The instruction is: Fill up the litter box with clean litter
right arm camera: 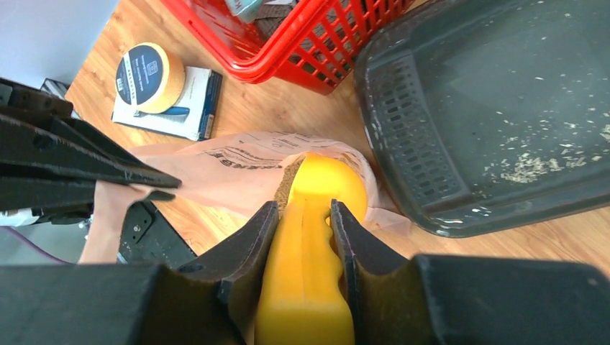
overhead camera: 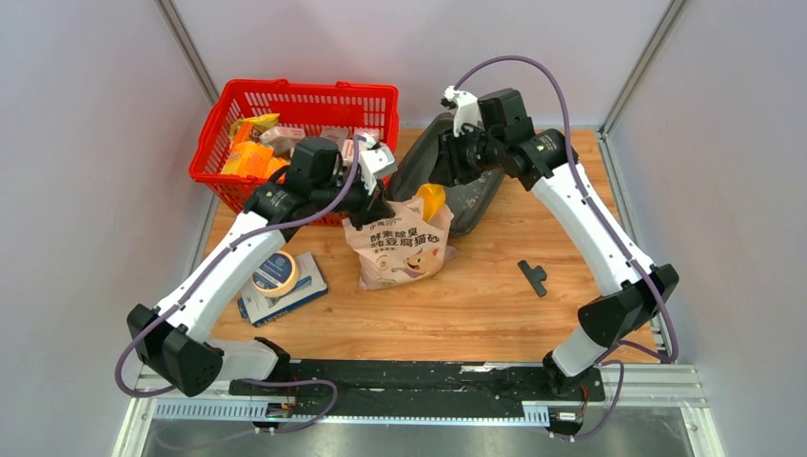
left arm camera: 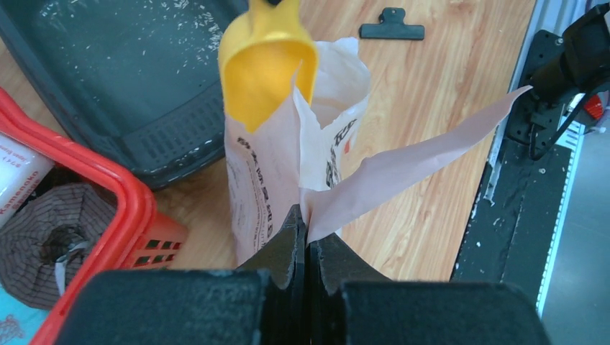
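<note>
The dark grey litter box (overhead camera: 473, 195) (left arm camera: 122, 79) (right arm camera: 503, 108) lies behind the pink-beige bag (overhead camera: 400, 249) (left arm camera: 262, 180) (right arm camera: 230, 165), which stands upright on the wooden table. Only a thin scatter of pale litter (right arm camera: 529, 167) (left arm camera: 188, 20) lies on the box floor. My left gripper (overhead camera: 374, 205) (left arm camera: 307, 221) is shut on the bag's top edge and holds the mouth open. My right gripper (overhead camera: 445, 174) (right arm camera: 306, 212) is shut on the handle of a yellow scoop (overhead camera: 433, 200) (left arm camera: 266, 72) (right arm camera: 316, 244). The scoop's bowl sits in the bag's mouth.
A red mesh basket (overhead camera: 295, 100) (left arm camera: 108, 187) (right arm camera: 288, 50) with packets stands left of the litter box. A tape roll (overhead camera: 275, 273) (right arm camera: 149, 75) rests on a blue-white box near the left arm. A black clip (overhead camera: 534, 276) (left arm camera: 392, 29) lies right of the bag.
</note>
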You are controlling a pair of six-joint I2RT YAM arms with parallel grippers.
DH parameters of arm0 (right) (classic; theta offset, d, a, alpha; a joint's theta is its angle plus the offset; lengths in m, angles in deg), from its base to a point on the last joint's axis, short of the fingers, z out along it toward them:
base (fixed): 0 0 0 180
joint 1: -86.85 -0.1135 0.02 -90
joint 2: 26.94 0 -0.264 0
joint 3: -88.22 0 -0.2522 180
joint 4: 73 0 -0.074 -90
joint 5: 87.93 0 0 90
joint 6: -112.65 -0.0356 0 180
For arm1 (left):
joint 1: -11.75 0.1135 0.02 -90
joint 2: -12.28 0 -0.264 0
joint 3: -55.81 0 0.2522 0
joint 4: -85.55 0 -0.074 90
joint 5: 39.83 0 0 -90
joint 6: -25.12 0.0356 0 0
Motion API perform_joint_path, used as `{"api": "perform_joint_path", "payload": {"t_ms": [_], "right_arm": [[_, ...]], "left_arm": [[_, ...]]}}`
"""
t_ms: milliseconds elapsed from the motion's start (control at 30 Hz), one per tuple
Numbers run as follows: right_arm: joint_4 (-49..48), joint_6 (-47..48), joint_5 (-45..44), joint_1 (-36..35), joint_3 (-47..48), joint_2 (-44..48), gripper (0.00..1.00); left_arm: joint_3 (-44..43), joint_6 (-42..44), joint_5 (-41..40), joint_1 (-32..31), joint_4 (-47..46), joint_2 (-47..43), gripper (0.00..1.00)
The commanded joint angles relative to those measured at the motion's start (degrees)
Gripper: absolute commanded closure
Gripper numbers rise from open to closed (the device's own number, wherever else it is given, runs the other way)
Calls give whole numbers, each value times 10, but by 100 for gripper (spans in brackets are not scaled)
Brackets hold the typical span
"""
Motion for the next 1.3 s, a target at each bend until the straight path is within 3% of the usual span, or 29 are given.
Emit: {"api": "perform_joint_path", "payload": {"t_ms": [0, 300, 633, 867, 1267], "right_arm": [[-17, -45, -30, -17, 8, -9, 100], [-17, -59, -161, -45, -56, 17, 100], [-29, -71, -339, -114, -93, 11, 100], [-19, -113, -344, -114, -90, -14, 100], [-20, -199, -239, -95, -242, 9, 100]], "left_arm": [[13, -63, -1, -19, -146, -48, 100], [41, -119, -52, -19, -201, -64, 100], [44, -198, -27, -23, -243, -66, 100], [60, -215, -23, -37, -263, -72, 100], [65, -205, -23, -39, -257, -77, 100]]}}
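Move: The right hand holds the yellow scoop, its bowl already in the mouth of the litter bag; the bag's middle lies about 20 cm below the hand, 6 cm left and 2 cm back. The litter box is some 17 cm ahead, 5 cm right and 28 cm down; the red basket about 20 cm ahead, 31 cm left and 20 cm down. From the left hand, still pinching the bag's rim, the bag's middle is roughly 4 cm ahead, 4 cm right and 18 cm below. Right hand drives the held scoop about 10 cm down into the bag, turning clockwise; left keeps pinching the rim. ##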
